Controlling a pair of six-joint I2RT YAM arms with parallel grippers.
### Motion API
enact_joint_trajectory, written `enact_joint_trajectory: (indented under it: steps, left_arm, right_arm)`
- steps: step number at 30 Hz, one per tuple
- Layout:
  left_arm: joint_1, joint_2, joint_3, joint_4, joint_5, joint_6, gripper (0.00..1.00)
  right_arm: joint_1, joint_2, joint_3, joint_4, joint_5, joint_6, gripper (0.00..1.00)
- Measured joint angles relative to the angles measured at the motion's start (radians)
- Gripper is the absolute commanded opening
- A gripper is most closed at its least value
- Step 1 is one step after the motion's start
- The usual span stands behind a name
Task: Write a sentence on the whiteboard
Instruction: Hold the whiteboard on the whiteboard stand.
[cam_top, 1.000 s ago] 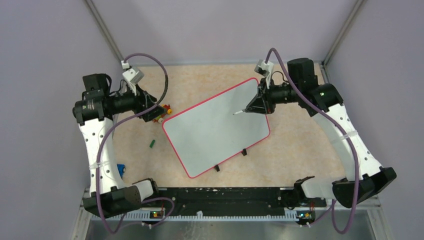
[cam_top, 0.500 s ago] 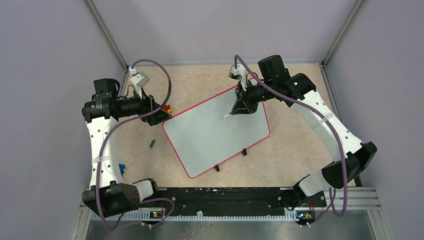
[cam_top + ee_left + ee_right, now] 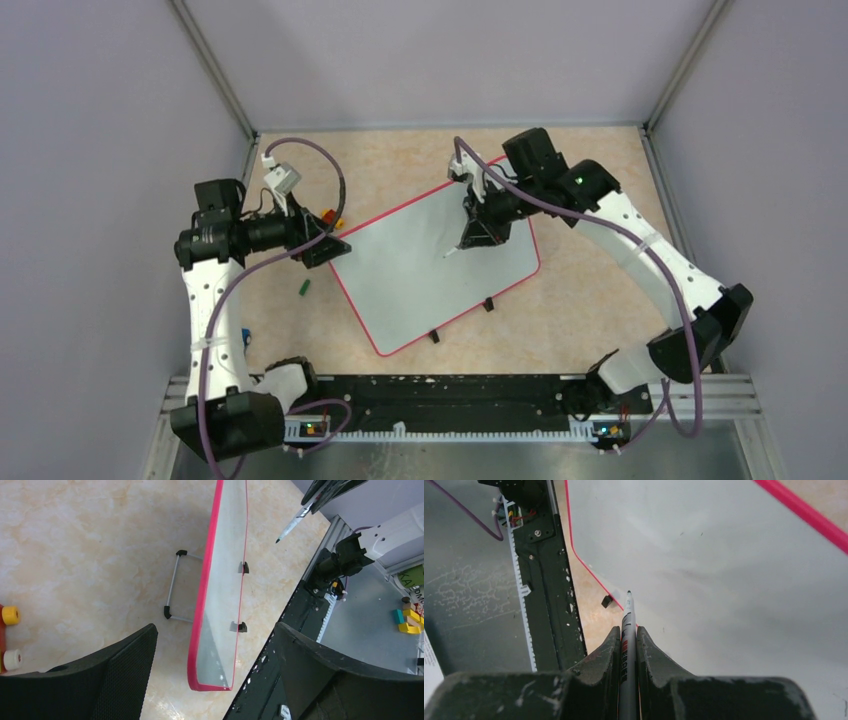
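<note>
The whiteboard [image 3: 430, 275], white with a thin red rim, lies askew on the table, and no sentence shows on its blank face. My right gripper [image 3: 476, 238] hangs over the board's upper middle, shut on a grey marker [image 3: 455, 250]. In the right wrist view the marker [image 3: 628, 611] juts out between the fingers of the gripper [image 3: 628, 630], its tip well clear of the whiteboard [image 3: 724, 555]. My left gripper [image 3: 332, 250] stands open at the board's left corner. In the left wrist view the whiteboard's [image 3: 225, 580] corner lies ahead between the spread fingers of the gripper [image 3: 215, 626].
Red and yellow toy pieces [image 3: 333, 217] lie behind the left gripper. A small green piece [image 3: 304, 287] and a blue one [image 3: 243, 338] lie at the left. The board's black feet [image 3: 434, 337] stick out at its near edge. A black rail [image 3: 450, 395] runs along the front.
The right arm has swung left and nearer, carrying the marker over the board's middle. The left gripper has moved right to the board's left corner and opened a little wider.
</note>
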Motion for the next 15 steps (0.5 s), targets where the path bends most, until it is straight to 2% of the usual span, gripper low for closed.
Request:
enact_joint_trajectory:
  steps: [4, 11, 15]
  left_arm:
    - [0.0, -0.027, -0.011, 0.023, 0.033, -0.022, 0.87]
    - [0.0, -0.025, -0.01, 0.03, 0.037, -0.039, 0.74]
    - [-0.001, -0.004, -0.01, 0.02, 0.029, -0.029, 0.61]
  right_arm:
    - [0.01, -0.11, -0.156, 0.135, 0.008, 0.076, 0.0]
    - [0.056, -0.165, -0.183, 0.359, 0.007, 0.173, 0.0]
    - [0.103, -0.164, -0.189, 0.458, 0.017, 0.201, 0.0]
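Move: Just below and a touch left of the left hand lies the whiteboard's top left corner, about 2 cm left, level fore-and-aft and 6 cm lower. From that hand, the toy train is some 12 cm ahead and 3 cm left, the green marker cap about 8 cm left and 1 cm back, both roughly 27 cm down. From the right hand, holding the marker, the whiteboard's middle is about 3 cm ahead, 3 cm left and 12 cm below. Lifting the marker clear above the whiteboard, the right hand eases back about 1.5 cm with a slight dip, then climbs some 5 cm and goes 4 cm left towards the left gripper, tilting its marker tip up nearly 20 degrees and keeping its grip. The left hand hovers by the top left corner, bobbing up about 1 cm and most of the way back, while its wide-open fingers start closing. ##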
